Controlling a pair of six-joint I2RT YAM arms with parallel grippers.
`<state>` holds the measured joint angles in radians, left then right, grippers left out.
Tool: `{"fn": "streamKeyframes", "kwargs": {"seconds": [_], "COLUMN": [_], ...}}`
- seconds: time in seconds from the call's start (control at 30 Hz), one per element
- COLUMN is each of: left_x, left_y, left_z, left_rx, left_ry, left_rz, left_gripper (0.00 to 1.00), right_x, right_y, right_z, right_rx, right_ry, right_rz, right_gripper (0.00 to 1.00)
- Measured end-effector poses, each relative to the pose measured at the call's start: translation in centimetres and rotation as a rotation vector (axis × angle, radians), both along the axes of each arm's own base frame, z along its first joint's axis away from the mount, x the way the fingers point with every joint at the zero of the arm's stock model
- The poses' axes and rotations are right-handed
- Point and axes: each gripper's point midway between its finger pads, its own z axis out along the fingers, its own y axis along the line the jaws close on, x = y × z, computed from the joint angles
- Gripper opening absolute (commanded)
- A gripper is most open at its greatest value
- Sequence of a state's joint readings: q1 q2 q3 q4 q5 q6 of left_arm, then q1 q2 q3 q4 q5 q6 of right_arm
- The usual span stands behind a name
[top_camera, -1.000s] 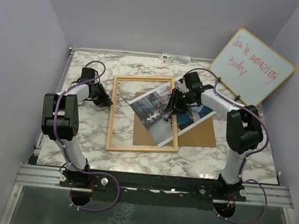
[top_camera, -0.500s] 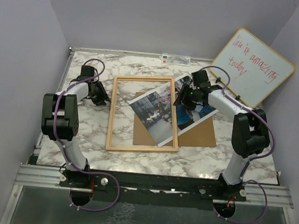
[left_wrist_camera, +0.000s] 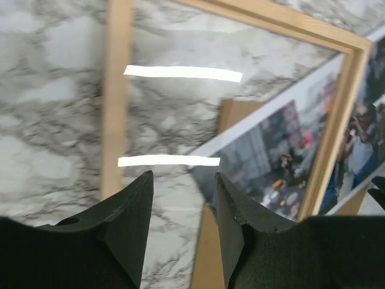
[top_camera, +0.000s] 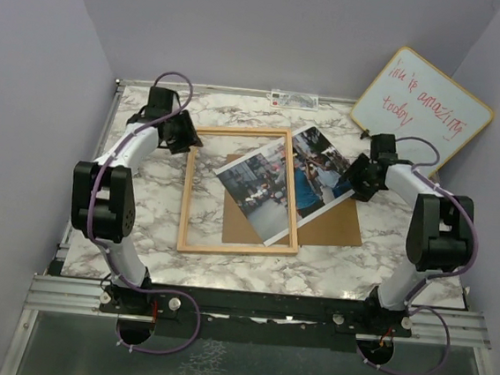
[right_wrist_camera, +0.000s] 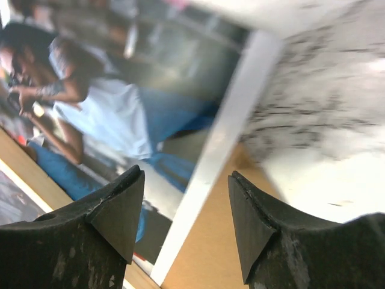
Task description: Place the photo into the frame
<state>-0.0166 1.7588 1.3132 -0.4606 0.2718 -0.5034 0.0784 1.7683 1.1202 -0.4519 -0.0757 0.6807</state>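
Observation:
The frame of light wood lies flat mid-table, with its right rail across the photo. The photo's left half shows under the clear pane and its right half sticks out onto the brown backing board. My left gripper is open and empty at the frame's far-left corner. In the left wrist view the left gripper looks down on the pane, with the frame's rail and the photo in sight. My right gripper is open and empty at the photo's right edge. In the right wrist view the right gripper straddles the photo's white border.
A wood-edged whiteboard with red writing leans on the back right wall. A small label strip lies at the table's back edge. The brown board also shows in the left wrist view and in the right wrist view. Grey walls close in both sides.
My right gripper has moved right, from over the photo's middle to its right edge. My left gripper has swung from left of the frame up to its far-left corner.

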Motion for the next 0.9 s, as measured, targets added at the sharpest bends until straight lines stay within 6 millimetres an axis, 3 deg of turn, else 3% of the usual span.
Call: {"fn": "streamKeyframes", "kwargs": {"seconds": [0.2, 0.33, 0.47, 0.63, 0.77, 0.9], "left_x": [1.6, 1.8, 1.5, 0.2, -0.6, -1.1], "left_y": [-10.2, -17.7, -24.8, -32.8, -36.5, -37.0], "left_z": [4.9, 5.8, 4.2, 0.0, -3.2, -5.5], "left_rx": [-0.025, -0.062, -0.088, -0.104, -0.109, -0.093], "left_ry": [-0.137, -0.182, -0.182, -0.143, -0.110, -0.074], "left_rz": [-0.230, -0.370, -0.487, -0.602, -0.645, -0.648], "left_gripper": [0.48, 0.49, 0.49, 0.49, 0.49, 0.49], "right_x": [-1.2, -0.9, 1.0, 3.8, 5.0, 4.7], "right_y": [-5.6, -6.5, -5.9, -5.4, -4.6, -3.2], "right_z": [-0.3, -0.9, -0.8, -0.5, -0.1, 0.3], "right_rx": [-0.022, 0.010, 0.058, 0.141, 0.209, 0.287], "right_ry": [-0.019, -0.044, -0.125, -0.262, -0.365, -0.456], "right_rz": [-0.185, -0.216, -0.202, -0.195, -0.157, -0.088], "right_gripper": [0.66, 0.66, 0.66, 0.66, 0.66, 0.65]}}
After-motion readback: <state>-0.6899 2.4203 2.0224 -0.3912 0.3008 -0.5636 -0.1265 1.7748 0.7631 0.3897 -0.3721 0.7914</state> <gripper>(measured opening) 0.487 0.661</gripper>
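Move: Over the frame's left side, the left hand has the photo's middle some 29 cm to its right, 6 cm back and 9 cm below. The frame's right bar crosses that middle. The photo's right corner is about 52 cm right of this hand and level with it, also 9 cm below. That corner lies only about 4 cm ahead, 3 cm right and 2 cm below the right hand, with the photo's middle about 20 cm left. Swinging some 37 cm to the right, the open left hand arcs up over the frame and then sinks about 11 cm to just above the photo beyond the frame's right bar, turning clockwise. The open right hand slides 6 cm right, then pushes 6 cm forward along the photo's right edge to its corner, easing slightly left as its fingertips tip up some 25 degrees at the edge. ##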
